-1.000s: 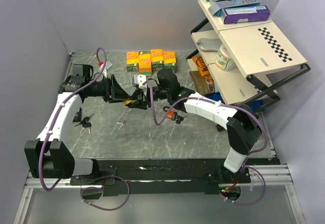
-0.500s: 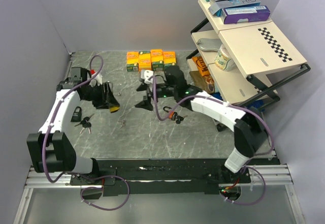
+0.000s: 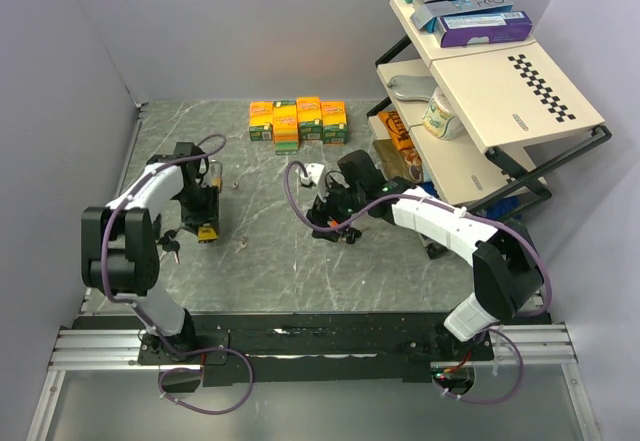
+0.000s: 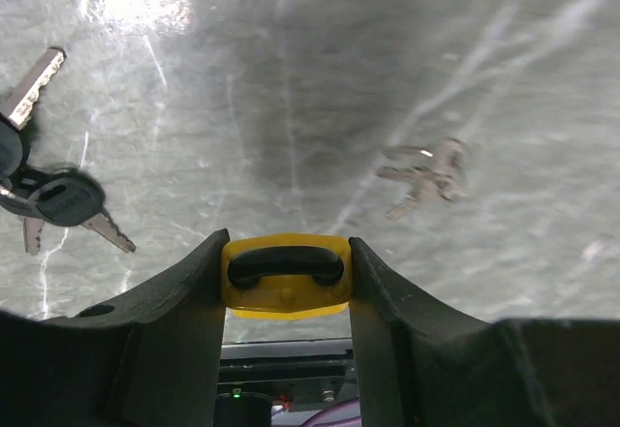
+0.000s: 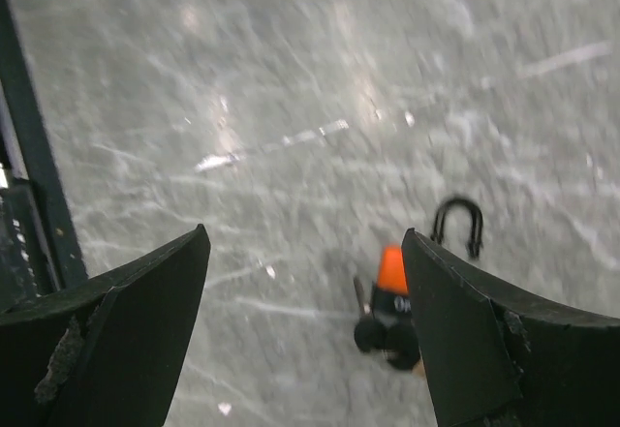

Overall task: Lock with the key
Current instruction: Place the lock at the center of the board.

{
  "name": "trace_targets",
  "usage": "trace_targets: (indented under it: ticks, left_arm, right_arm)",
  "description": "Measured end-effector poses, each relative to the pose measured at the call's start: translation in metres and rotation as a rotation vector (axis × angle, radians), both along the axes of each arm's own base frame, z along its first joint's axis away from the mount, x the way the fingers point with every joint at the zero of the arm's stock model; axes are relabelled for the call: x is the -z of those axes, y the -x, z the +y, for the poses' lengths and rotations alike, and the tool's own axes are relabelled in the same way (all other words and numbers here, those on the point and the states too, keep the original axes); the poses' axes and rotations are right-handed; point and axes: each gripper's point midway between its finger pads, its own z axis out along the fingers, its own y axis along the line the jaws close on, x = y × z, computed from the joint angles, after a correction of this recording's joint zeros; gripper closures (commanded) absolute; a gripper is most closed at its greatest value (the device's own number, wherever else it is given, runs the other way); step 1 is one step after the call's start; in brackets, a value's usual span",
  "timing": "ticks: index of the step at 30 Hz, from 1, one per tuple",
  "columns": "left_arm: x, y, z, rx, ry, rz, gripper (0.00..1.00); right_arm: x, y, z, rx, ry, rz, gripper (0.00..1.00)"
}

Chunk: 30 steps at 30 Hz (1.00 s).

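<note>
My left gripper (image 3: 205,223) is shut on a yellow padlock (image 4: 286,277), gripping its body on both sides with the black shackle facing the camera, low over the grey table (image 3: 260,281). It also shows in the top view (image 3: 208,232). A bunch of black-headed keys (image 4: 53,195) lies just to its left, and a small silver key pair (image 4: 426,170) lies ahead on the right. My right gripper (image 5: 305,243) is open and empty above an orange padlock (image 5: 392,270) with black key heads (image 5: 387,335) on it. A loose black shackle (image 5: 457,222) lies beside it.
A row of yellow and orange boxes (image 3: 298,119) stands at the back of the table. A tilted shelf rack (image 3: 480,81) with boxes and a cup fills the right side. Grey walls close the left and the back.
The two grippers were together at the table's middle. The left one has drawn back left and down with the yellow padlock. The right one has swung down over the orange padlock.
</note>
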Motion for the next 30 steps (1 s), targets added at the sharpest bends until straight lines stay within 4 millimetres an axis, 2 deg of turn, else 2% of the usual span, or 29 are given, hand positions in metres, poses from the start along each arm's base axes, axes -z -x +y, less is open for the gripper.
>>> trace_targets:
  ticks: [3, 6, 11, 14, 15, 17, 18, 20, 21, 22, 23, 30]
  left_arm:
    - [0.015, 0.005, 0.004, -0.004, -0.024, 0.057, 0.87]
    - [0.027, 0.008, 0.006, -0.005, -0.038, 0.09, 0.78]
    - [0.042, 0.013, 0.007, -0.009, -0.042, 0.126, 0.71]
    - [0.048, 0.014, 0.006, -0.012, -0.041, 0.144, 0.6]
    - [0.048, 0.015, 0.007, -0.013, -0.042, 0.145, 0.52]
    - [0.049, 0.015, 0.007, -0.012, -0.042, 0.146, 0.44]
    - [0.049, 0.015, 0.007, -0.012, -0.042, 0.148, 0.36]
    - [0.05, 0.014, 0.007, -0.013, -0.041, 0.151, 0.29]
    - [0.051, 0.014, 0.006, -0.014, -0.04, 0.153, 0.21]
    - [0.051, 0.014, 0.005, -0.016, -0.034, 0.154, 0.19]
    - [0.051, 0.014, 0.004, -0.02, -0.027, 0.155, 0.13]
    - [0.046, 0.013, -0.005, -0.012, 0.018, 0.153, 0.07]
  right_arm:
    - [0.006, -0.007, -0.012, 0.056, 0.04, 0.01, 0.11]
    - [0.011, -0.014, -0.024, 0.108, 0.07, 0.018, 0.11]
    - [0.023, -0.03, -0.037, 0.177, 0.13, 0.037, 0.11]
    - [0.038, -0.038, -0.042, 0.205, 0.177, 0.053, 0.11]
    - [0.044, -0.037, -0.044, 0.209, 0.197, 0.063, 0.11]
    - [0.056, -0.037, -0.048, 0.214, 0.232, 0.082, 0.11]
    - [0.061, -0.037, -0.05, 0.214, 0.25, 0.092, 0.11]
    - [0.071, -0.037, -0.053, 0.213, 0.283, 0.108, 0.11]
    - [0.075, -0.038, -0.054, 0.211, 0.295, 0.112, 0.11]
    - [0.078, -0.039, -0.054, 0.21, 0.304, 0.114, 0.11]
    - [0.081, -0.04, -0.054, 0.208, 0.313, 0.115, 0.12]
    - [0.1, -0.049, -0.053, 0.176, 0.359, 0.109, 0.2]
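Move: The yellow lock, already in the left fingers, is bound for bare table some 5 cm below and 2 cm back of the left hand, 1 cm to its left. Counted from that hand, the silver keys lie level, about 6 cm to its right and 7 below, and the black keys level, about 9 cm to its left, as low. The right hand, empty and open, has the orange lock about 5 cm ahead, 4 to its right and 12 below; that lock's own keys lie 3 cm to its right and 1 cm nearer. The yellow lock, still held, goes down about 5 cm and slightly back in the left hand to the table between the two sets of keys; there the hand halts, and its fingers open wide and let go. Meanwhile the orange lock is approached by the right hand, which sinks some 10 cm, first swinging right and forward by 5 cm each, and tips its fingers about 20 degrees steeper, keeping them wide open. ##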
